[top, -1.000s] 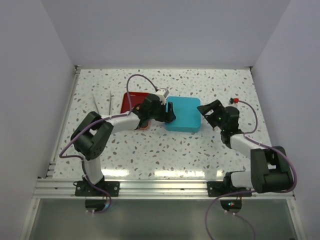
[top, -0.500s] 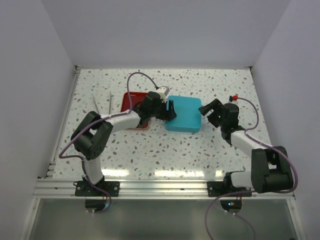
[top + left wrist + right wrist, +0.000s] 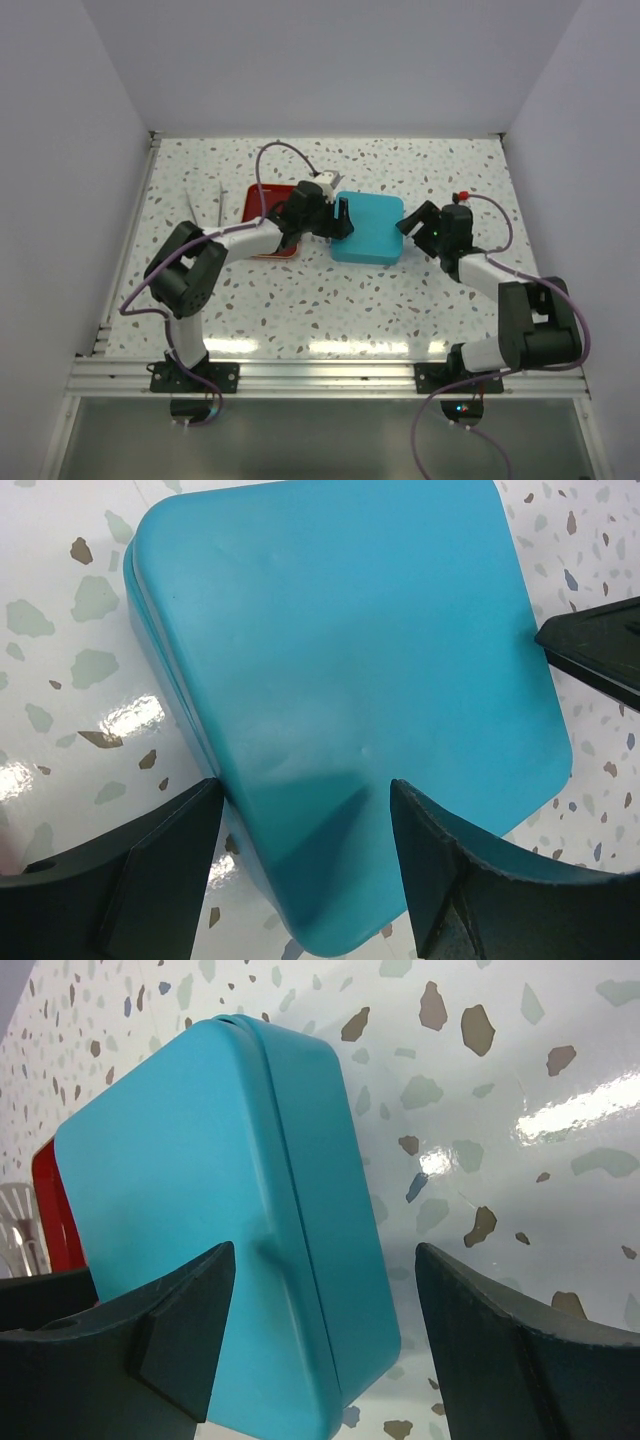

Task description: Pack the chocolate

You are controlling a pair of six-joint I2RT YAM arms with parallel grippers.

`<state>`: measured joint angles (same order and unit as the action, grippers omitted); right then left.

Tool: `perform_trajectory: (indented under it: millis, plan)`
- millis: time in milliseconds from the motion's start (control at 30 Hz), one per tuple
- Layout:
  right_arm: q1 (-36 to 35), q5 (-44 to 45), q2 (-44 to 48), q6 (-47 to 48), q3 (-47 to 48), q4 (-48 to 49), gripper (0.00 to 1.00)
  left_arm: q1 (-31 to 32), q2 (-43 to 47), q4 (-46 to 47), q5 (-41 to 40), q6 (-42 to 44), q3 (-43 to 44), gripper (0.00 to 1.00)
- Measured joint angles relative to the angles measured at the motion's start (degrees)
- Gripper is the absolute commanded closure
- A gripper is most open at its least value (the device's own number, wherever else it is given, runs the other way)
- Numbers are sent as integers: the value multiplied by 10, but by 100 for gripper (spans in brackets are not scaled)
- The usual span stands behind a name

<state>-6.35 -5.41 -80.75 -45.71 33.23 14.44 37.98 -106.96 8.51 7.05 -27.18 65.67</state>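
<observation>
The teal square tin (image 3: 367,228) sits mid-table with its lid on; it fills the left wrist view (image 3: 340,680) and shows in the right wrist view (image 3: 200,1230). No chocolate pieces are visible; they are hidden or out of view. My left gripper (image 3: 341,220) is open at the tin's left edge, its jaws straddling a corner (image 3: 305,855). My right gripper (image 3: 414,222) is open at the tin's right edge, jaws wide around the near right corner (image 3: 320,1345). The red tray (image 3: 268,210) lies left of the tin, partly under my left arm.
A pair of pale tweezers (image 3: 205,209) lies on the speckled table left of the red tray. White walls enclose the table on three sides. A sliver of the red tray shows in the right wrist view (image 3: 50,1200).
My right gripper has moved down a little at the tin's right edge. My left gripper has stayed at the tin's left edge, shifting only slightly.
</observation>
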Motion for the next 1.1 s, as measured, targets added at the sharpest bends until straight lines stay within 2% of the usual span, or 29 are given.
perform_trajectory:
  millis: [167,467,833,1100]
  plan:
    - [0,0,-7,10,9,-9,36,0,-4,-5,-4,0,3,27]
    - [0,-1,-7,22,24,-13,48,0,-9,-14,-19,0,5,27]
    - [-1,-14,-33,23,37,-12,57,-1,-17,-21,-28,0,16,28]
    - [-5,-23,-48,23,51,-8,59,-9,-23,-23,-29,0,26,28]
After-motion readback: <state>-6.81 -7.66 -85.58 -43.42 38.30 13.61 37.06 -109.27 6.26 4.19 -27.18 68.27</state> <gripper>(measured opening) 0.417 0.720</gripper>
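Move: The lidded blue box's middle is about 6 cm to the left hand's right and 2 cm ahead, some 3 cm below it; the red tray lies roughly 17 cm to that hand's left, 2 cm ahead and 5 cm below. From the right hand, open astride the lid's right edge, the box's middle is about 9 cm left, 2 cm ahead and 3 cm down. Right fingers narrow astride the lid's edge, left hand dips onto its top, both easing about 2 cm forward. ##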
